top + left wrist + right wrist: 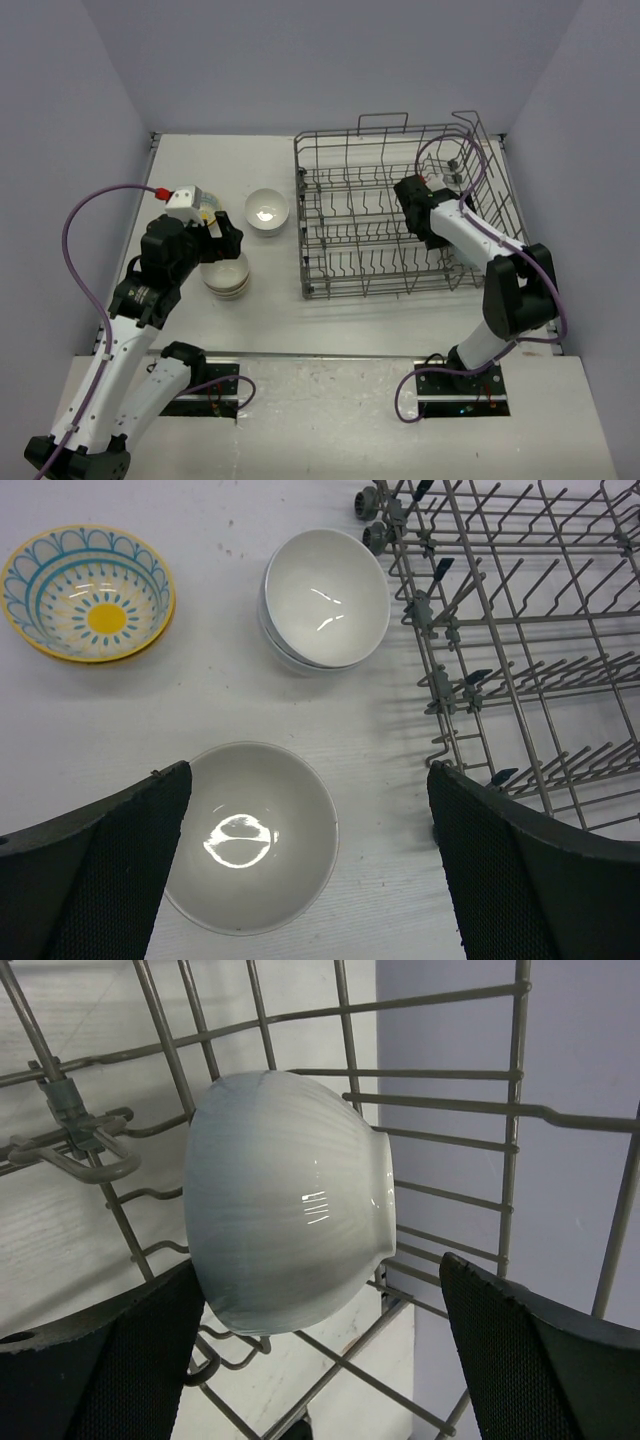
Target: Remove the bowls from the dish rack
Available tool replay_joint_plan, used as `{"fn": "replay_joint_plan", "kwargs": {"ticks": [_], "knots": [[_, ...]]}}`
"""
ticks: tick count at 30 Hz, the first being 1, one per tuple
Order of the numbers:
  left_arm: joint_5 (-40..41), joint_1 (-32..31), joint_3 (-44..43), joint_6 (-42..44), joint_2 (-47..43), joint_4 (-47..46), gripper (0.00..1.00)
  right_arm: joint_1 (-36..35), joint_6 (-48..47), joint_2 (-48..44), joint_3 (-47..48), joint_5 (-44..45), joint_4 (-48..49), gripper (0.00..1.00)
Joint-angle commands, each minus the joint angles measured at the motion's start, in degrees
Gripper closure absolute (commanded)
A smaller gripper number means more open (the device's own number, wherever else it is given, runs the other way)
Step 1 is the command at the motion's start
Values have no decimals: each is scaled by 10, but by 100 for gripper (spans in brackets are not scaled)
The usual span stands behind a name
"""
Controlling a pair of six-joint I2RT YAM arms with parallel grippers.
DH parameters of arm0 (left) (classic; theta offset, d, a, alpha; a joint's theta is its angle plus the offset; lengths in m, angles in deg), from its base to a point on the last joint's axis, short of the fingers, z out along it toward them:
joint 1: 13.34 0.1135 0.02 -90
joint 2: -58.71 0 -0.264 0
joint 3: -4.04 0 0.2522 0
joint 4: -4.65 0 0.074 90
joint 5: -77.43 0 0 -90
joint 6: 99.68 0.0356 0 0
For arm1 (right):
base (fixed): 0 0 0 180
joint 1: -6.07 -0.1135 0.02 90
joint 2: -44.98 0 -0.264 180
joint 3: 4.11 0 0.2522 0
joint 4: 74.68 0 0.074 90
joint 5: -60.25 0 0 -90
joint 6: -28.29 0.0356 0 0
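In the right wrist view a white bowl (285, 1200) lies on its side among the wires of the dish rack (440, 1105). My right gripper (320, 1355) is open just short of it, the left finger (100, 1360) close under its rim. From above, this gripper (412, 195) sits inside the dish rack (330, 270), and that bowl is hidden. My left gripper (310, 870) hangs open above a white bowl (250, 835) on the table. That bowl tops a stack of bowls (228, 280) below the left gripper (222, 245).
Two nested white bowls (325, 600) stand on the table left of the rack's corner (440, 690); from above they show as one white bowl (267, 210). A teal-and-yellow patterned bowl (88, 592) sits further left. Purple walls enclose the table.
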Motion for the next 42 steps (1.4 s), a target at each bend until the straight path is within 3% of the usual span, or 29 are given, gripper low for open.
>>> {"fn": "replay_joint_plan", "kwargs": {"ticks": [1,5,24,25,29,35,42], "knots": [[-11,-4,2,16,-6,-27,0,14,-5,-12,45,-13,10,3],[-13,-4,2,16,-6,-28,0,25,-13,-22,47,-38,22,4],[-15,-10,2,16,-5,-29,0,46,-32,-42,22,52,44,8],[-16,-10,2,16,-6,-29,0,47,-34,-44,20,54,48,9],[-15,-14,3,16,-8,-29,0,51,-38,-50,6,71,61,34],[-20,-16,3,17,-14,-30,0,62,-45,-43,-11,69,78,44],[-23,-20,3,18,-19,-31,0,67,-38,-28,-14,79,72,71]]}}
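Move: The last white bowl in view stands on edge at the right side of the dish rack, its middle about 5 cm ahead of the right hand, some 3 cm to its right and 2 cm lower. The rack's right side wall stands close behind it, roughly 5 cm farther right and level with it front to back. From the left hand that bowl lies about 12 cm ahead, some 56 cm to the right and 12 cm lower. The white bowl's near rim is taken between the right hand's fingers: the hand first nudges about 1 cm forward, then goes right and up, some 4.5 cm right and 2 cm higher in all, easing back again in the last stretch. Over that last part the wide-open fingers close to about a third, one inside the bowl and one against its outer wall, the wrist nearly unturned. ##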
